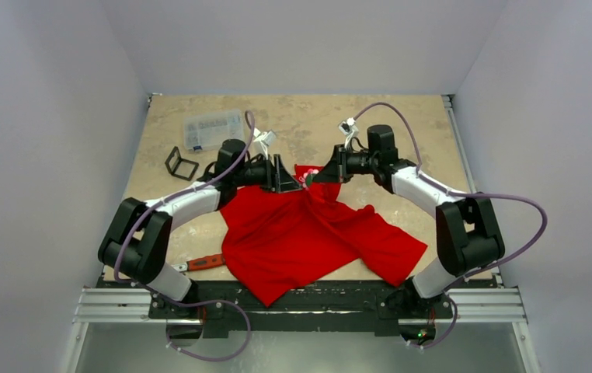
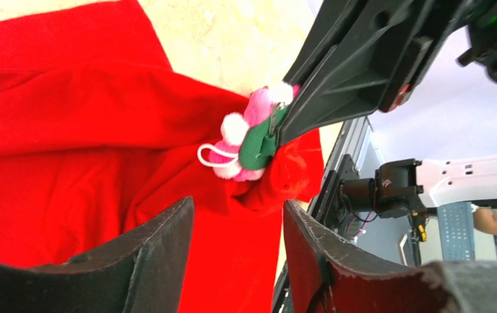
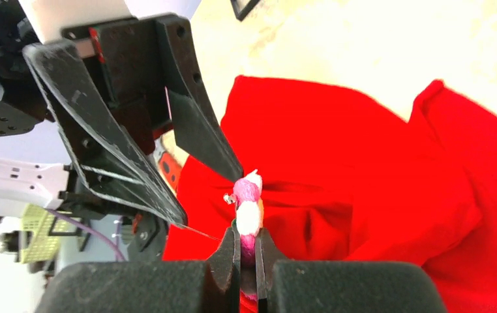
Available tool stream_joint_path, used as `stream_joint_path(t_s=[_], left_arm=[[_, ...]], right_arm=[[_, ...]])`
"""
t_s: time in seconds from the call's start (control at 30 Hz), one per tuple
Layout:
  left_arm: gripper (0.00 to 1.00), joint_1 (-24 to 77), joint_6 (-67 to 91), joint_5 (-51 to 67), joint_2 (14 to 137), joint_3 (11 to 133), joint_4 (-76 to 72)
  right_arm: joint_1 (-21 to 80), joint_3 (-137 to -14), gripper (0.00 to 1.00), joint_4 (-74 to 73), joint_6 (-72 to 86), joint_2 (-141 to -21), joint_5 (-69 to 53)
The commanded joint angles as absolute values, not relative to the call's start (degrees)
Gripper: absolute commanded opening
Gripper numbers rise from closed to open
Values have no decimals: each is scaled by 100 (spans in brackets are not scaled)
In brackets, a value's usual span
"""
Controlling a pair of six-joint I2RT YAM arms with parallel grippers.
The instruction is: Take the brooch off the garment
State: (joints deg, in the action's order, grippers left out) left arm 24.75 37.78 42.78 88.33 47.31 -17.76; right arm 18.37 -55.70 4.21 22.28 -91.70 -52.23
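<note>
The garment, a bright red T-shirt, lies spread on the table. The brooch, a pink and white flower on a green backing, is held in the air above the cloth. My right gripper is shut on the brooch's lower edge, and its dark fingers show in the left wrist view. My left gripper is open just short of the brooch, with only red cloth below its jaws. From above, both grippers meet at the shirt's far edge.
A clear plastic parts box and a small black frame sit at the back left. A red-handled wrench lies by the shirt's near left edge. Grey walls close in the table's left, right and far sides.
</note>
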Motion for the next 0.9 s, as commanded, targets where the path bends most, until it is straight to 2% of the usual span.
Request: stream_joint_path(t_s=[0.0,0.37,0.5,0.57,0.73,0.77,0.87], left_arm=[[51,2807,3203,4118,8707,4708,-1593],[46,3214,3656,3836,9491,5073,-2205],[41,3238,3798,3855,9650,5258,-2253],[33,3254,3863,3900,9659,5314,-2310],[3,3266,4005,4083,9585,5301,-2383],[0,3268,3985,4125,9550,5280,-2351],[0,3270,3839,4236,9392,5229,-2219]], right_arm=[[1879,-5511,0,652,1554,-9029,-4769],[1875,-5505,0,763,1736,-9083,-4835],[1881,-5493,0,712,1697,-9076,-4853],[1881,-5472,0,689,1660,-9074,-4829],[1872,-5417,0,794,1609,-9122,-4817],[1875,-5410,0,813,1569,-9123,-4760],[1872,-5441,0,801,1338,-9157,-4541]])
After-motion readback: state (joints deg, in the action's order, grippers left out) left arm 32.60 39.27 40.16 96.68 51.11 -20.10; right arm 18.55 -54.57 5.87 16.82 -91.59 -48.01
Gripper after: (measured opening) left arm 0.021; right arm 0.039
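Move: The garment fold under the brooch, the left hand's target, lies about 5 cm to its right, 2 cm back and 2 cm lower. The brooch, held in the right fingertips, is some 4 cm right and 2 cm ahead of the left hand, about level with it. Counted from the right hand, that fold is roughly 4 cm back and 2 cm down, neither left nor right. The left fingers, half open, shut on the red garment just below the brooch and pinch it beside the right fingertips. To get there the left hand goes about 5 cm right, first drawing back and sinking, then easing forward while still sinking, and lifts a little as it closes. The right hand keeps its grip on the brooch, shifting only about 1 cm. ##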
